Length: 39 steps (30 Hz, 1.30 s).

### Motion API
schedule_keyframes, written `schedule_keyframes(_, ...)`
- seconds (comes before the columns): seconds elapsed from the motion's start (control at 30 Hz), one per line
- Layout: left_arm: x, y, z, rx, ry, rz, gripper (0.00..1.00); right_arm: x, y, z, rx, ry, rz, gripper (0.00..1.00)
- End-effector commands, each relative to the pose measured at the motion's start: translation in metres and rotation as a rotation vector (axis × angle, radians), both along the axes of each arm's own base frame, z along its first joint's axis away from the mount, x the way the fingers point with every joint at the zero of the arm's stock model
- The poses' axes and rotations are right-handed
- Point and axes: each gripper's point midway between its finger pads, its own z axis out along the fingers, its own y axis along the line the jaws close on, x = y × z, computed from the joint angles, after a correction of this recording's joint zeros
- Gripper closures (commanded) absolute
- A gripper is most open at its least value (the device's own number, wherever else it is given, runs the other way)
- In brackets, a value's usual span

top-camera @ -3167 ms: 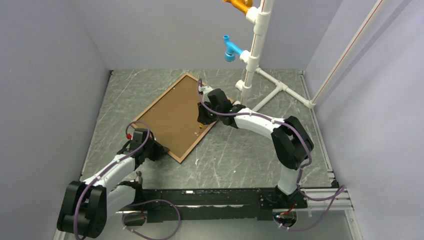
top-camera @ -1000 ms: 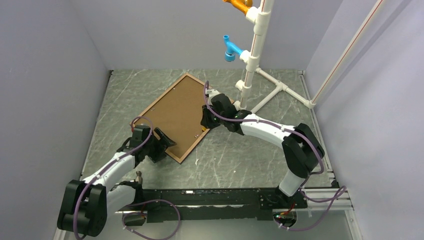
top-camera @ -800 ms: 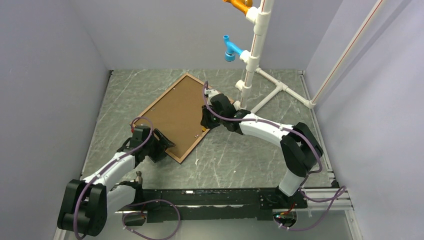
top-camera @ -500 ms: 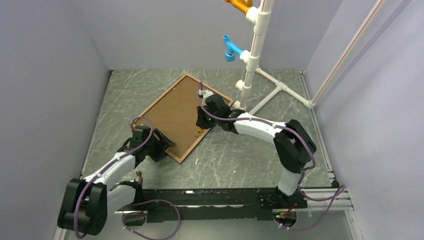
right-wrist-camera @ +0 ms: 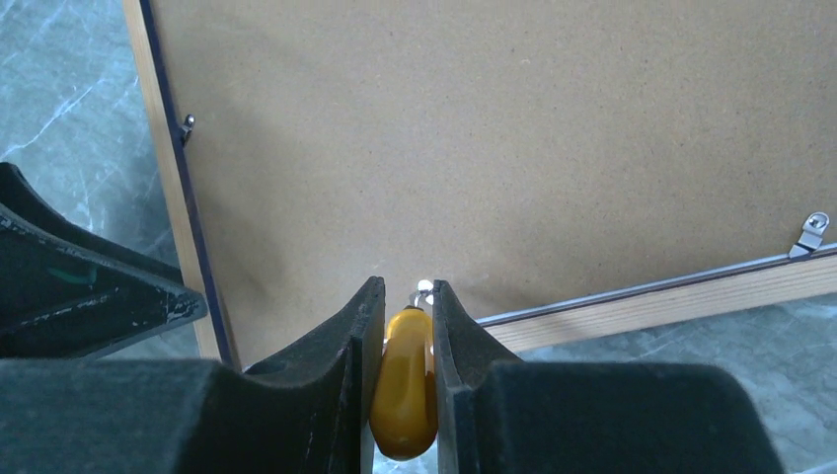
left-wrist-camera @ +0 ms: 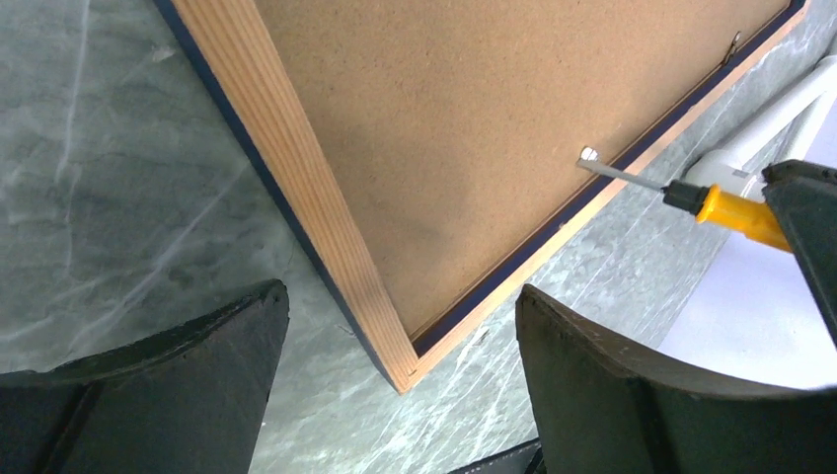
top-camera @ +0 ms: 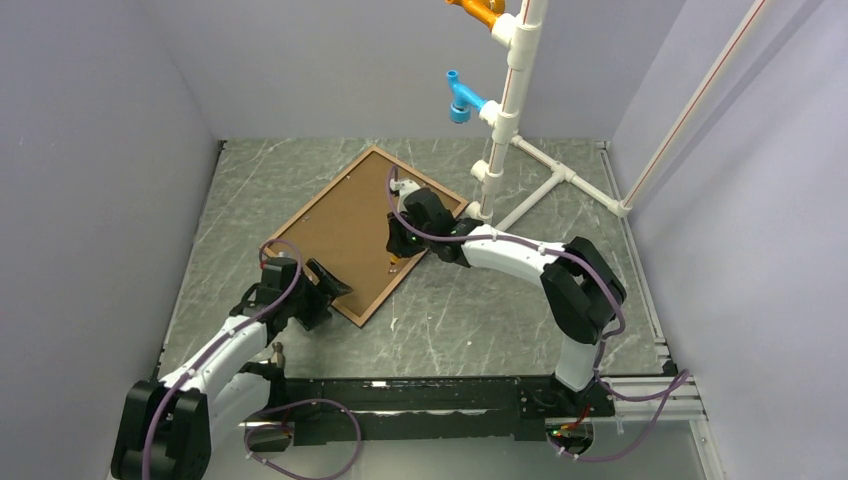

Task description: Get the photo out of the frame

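The frame (top-camera: pixel 315 198) lies face down on the table, its wooden back rim (left-wrist-camera: pixel 296 188) and navy inner edge showing. The brown backing board (top-camera: pixel 350 225) fills it; the photo's printed side is hidden beneath. My right gripper (top-camera: pixel 400 243) is shut on a yellow-handled screwdriver (right-wrist-camera: pixel 403 385). The screwdriver's metal tip rests at a small clip (left-wrist-camera: pixel 589 156) by the frame's right side. My left gripper (left-wrist-camera: pixel 395 296) stands open, straddling the frame's near corner (left-wrist-camera: pixel 400 367) without touching it.
A white pipe stand (top-camera: pixel 505 110) with blue and orange fittings rises at the back right, its feet spread on the table. More metal clips (right-wrist-camera: pixel 811 232) sit along the frame's rim. Grey walls close in on three sides.
My right gripper has stayed nearly in place with the screwdriver, over the board's right side. The left gripper has opened at the near corner.
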Motion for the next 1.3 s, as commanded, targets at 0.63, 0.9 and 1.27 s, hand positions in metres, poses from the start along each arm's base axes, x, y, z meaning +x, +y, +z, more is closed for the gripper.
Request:
schedule_keyframes(0.63,-0.017,0.019,-0.032,0.131,0.230,0.108,0.40,-0.009,-0.015,0.064,0.086,-0.118,-0.007,1.00)
schedule_keyframes(0.9,-0.011,0.032,-0.036,0.249,0.270,0.076,0.66,-0.012,-0.018,0.060,0.080,-0.118,-0.005,1.00)
schedule_keyframes(1.27,0.002,0.068,-0.031,0.388,0.233,0.059,0.87,-0.022,-0.033,0.051,0.057,-0.119,-0.002,1.00)
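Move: The wooden rail on the frame's near-left side lies about 2 cm ahead of the left hand and 3 cm below it, neither left nor right; the near corner is some 2 cm back and 4 cm right of that hand. The screwdriver in the right hand touches a clip about 1 cm ahead, 2 cm left and 7 cm below, which is 11 cm ahead and 12 cm right of the left hand. The next clip stands about 13 cm farther out and 11 cm right of it. The frame's near-left rail is taken by the left hand, which sinks about 2 cm as its open fingers close, tips down and rolls its left side up some 10 degrees, pinches the rail near the corner and goes about 3 cm left. The right hand keeps the screwdriver, lifts it off the clip about 6 cm, then lowers it partway while drawing back and right, about 3 cm each way. ##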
